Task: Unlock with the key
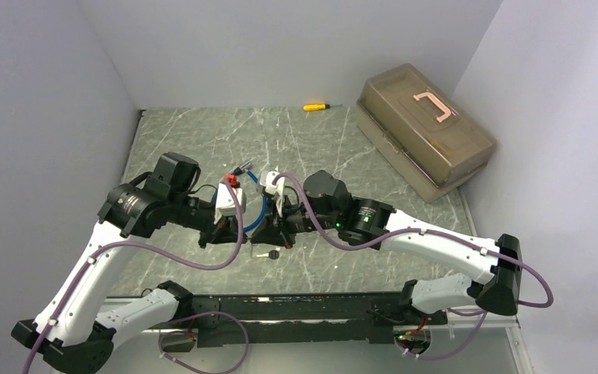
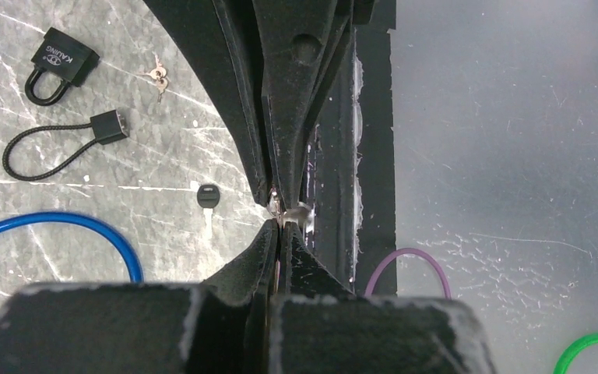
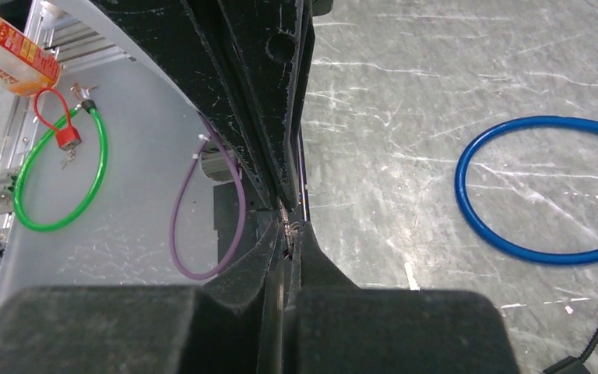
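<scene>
My left gripper (image 1: 244, 239) and right gripper (image 1: 288, 227) meet tip to tip high over the marble table (image 1: 342, 156). In the left wrist view my left gripper (image 2: 282, 227) is shut on a small silver metal piece (image 2: 297, 212); I cannot tell what it is. The right gripper (image 2: 280, 196) reaches in from the right and pinches the same spot. In the right wrist view the right gripper (image 3: 288, 234) is shut with that thin metal piece between its tips. A black-headed key (image 2: 209, 196) lies loose on the table below them, also the black-headed key (image 1: 269, 254). The blue cable loop (image 3: 545, 195) lies nearby; its lock body is hidden.
A brown translucent toolbox (image 1: 424, 132) stands at the back right and a yellow screwdriver (image 1: 315, 106) by the back wall. A black padlock (image 2: 61, 61), a black cable lock (image 2: 109, 126) and small keys (image 2: 157, 74) lie on the table. A green cable (image 3: 54, 179) with a red padlock (image 3: 66, 139) lies off the table.
</scene>
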Controlling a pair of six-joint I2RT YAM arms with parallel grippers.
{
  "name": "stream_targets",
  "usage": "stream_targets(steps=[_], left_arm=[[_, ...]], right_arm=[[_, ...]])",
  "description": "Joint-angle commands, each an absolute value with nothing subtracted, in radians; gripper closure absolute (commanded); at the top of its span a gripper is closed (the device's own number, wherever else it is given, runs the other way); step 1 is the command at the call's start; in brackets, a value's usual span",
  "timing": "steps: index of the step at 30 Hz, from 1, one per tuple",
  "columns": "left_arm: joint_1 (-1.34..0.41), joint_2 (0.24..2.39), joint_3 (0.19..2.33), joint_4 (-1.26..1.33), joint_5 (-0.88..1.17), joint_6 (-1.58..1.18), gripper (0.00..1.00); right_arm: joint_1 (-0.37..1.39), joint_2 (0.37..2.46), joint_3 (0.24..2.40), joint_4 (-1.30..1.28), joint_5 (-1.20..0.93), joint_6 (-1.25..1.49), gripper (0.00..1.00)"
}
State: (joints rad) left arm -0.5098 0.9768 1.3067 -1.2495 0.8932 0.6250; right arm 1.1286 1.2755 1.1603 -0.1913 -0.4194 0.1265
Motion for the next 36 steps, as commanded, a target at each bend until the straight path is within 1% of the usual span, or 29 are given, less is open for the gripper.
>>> stream_targets(steps=[1, 2, 4, 5, 8, 9, 10, 12, 13, 15, 16, 18, 20, 23, 25, 29, 33, 36], left_arm=[[-0.511, 0.961, 1.325, -1.232, 0.938, 0.613, 1.00], [-0.511, 0.960, 1.322, -1.230, 0.933, 0.610, 1.00], [-0.510, 0.957, 1.313, -1.218, 0.924, 0.595, 0.96], [-0.509, 0.954, 1.309, -1.213, 0.919, 0.589, 0.92], [-0.506, 0.951, 1.298, -1.204, 0.900, 0.581, 0.71], [-0.504, 0.951, 1.297, -1.203, 0.892, 0.581, 0.62], [-0.503, 0.950, 1.296, -1.198, 0.875, 0.574, 0.55], [-0.497, 0.947, 1.295, -1.176, 0.839, 0.553, 0.42], [-0.491, 0.945, 1.297, -1.165, 0.813, 0.536, 0.38], [-0.467, 0.950, 1.307, -1.159, 0.766, 0.516, 0.33], [-0.451, 0.961, 1.314, -1.163, 0.744, 0.505, 0.31], [-0.367, 0.996, 1.321, -1.171, 0.721, 0.481, 0.28], [-0.268, 1.052, 1.302, -1.149, 0.700, 0.432, 0.19], [-0.139, 1.153, 1.252, -1.070, 0.627, 0.357, 0.17], [-0.092, 1.239, 1.237, -1.001, 0.554, 0.308, 0.17], [-0.078, 1.411, 1.265, -0.915, 0.437, 0.223, 0.20], [-0.078, 1.498, 1.257, -0.762, 0.376, 0.178, 0.21], [-0.089, 1.568, 1.278, -0.696, 0.347, 0.182, 0.21]], right_arm=[[1.117, 1.234, 1.148, -0.094, -0.389, 0.151, 1.00], [1.114, 1.225, 1.137, -0.085, -0.389, 0.157, 1.00], [1.111, 1.206, 1.114, -0.069, -0.394, 0.169, 1.00], [1.109, 1.196, 1.103, -0.063, -0.396, 0.175, 1.00], [1.100, 1.174, 1.072, -0.043, -0.411, 0.189, 1.00], [1.097, 1.167, 1.064, -0.038, -0.417, 0.193, 1.00], [1.092, 1.163, 1.059, -0.038, -0.421, 0.197, 1.00], [1.082, 1.156, 1.049, -0.045, -0.426, 0.200, 1.00], [1.077, 1.153, 1.044, -0.049, -0.429, 0.201, 1.00], [1.061, 1.139, 1.030, -0.064, -0.434, 0.204, 1.00], [1.050, 1.131, 1.021, -0.069, -0.437, 0.205, 1.00], [1.022, 1.110, 1.002, -0.078, -0.444, 0.212, 1.00], [0.989, 1.085, 0.978, -0.083, -0.450, 0.221, 1.00], [0.934, 1.050, 0.940, -0.078, -0.460, 0.239, 1.00], [0.915, 1.035, 0.926, -0.077, -0.461, 0.241, 1.00], [0.902, 1.035, 0.925, -0.095, -0.454, 0.232, 1.00], [0.901, 1.043, 0.927, -0.100, -0.449, 0.228, 1.00], [0.900, 1.039, 0.924, -0.093, -0.446, 0.228, 1.00]])
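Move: Both grippers are already shut on the small key, tip to tip and high above the table. From the left hand, the middle of the blue cable lock's loop lies about 28 cm ahead, 5 cm left and 28 cm below; from the right hand, about 28 cm ahead and 6 cm left. The black-headed key lies some 13 cm ahead of the left hand and 5 cm right, and the black cable lock about 27 cm ahead and 11 cm right, both on the table. Open the left fingers wide to let go of the key while the right fingers keep their pinch. Then swing the left gripper about 22 cm forward, some 15 down and 10 left towards the blue cable lock, turning it counter-clockwise until its fingers point steeply down. Draw the right gripper with the key about 7 cm right and 5 forward, away from the handover spot. ##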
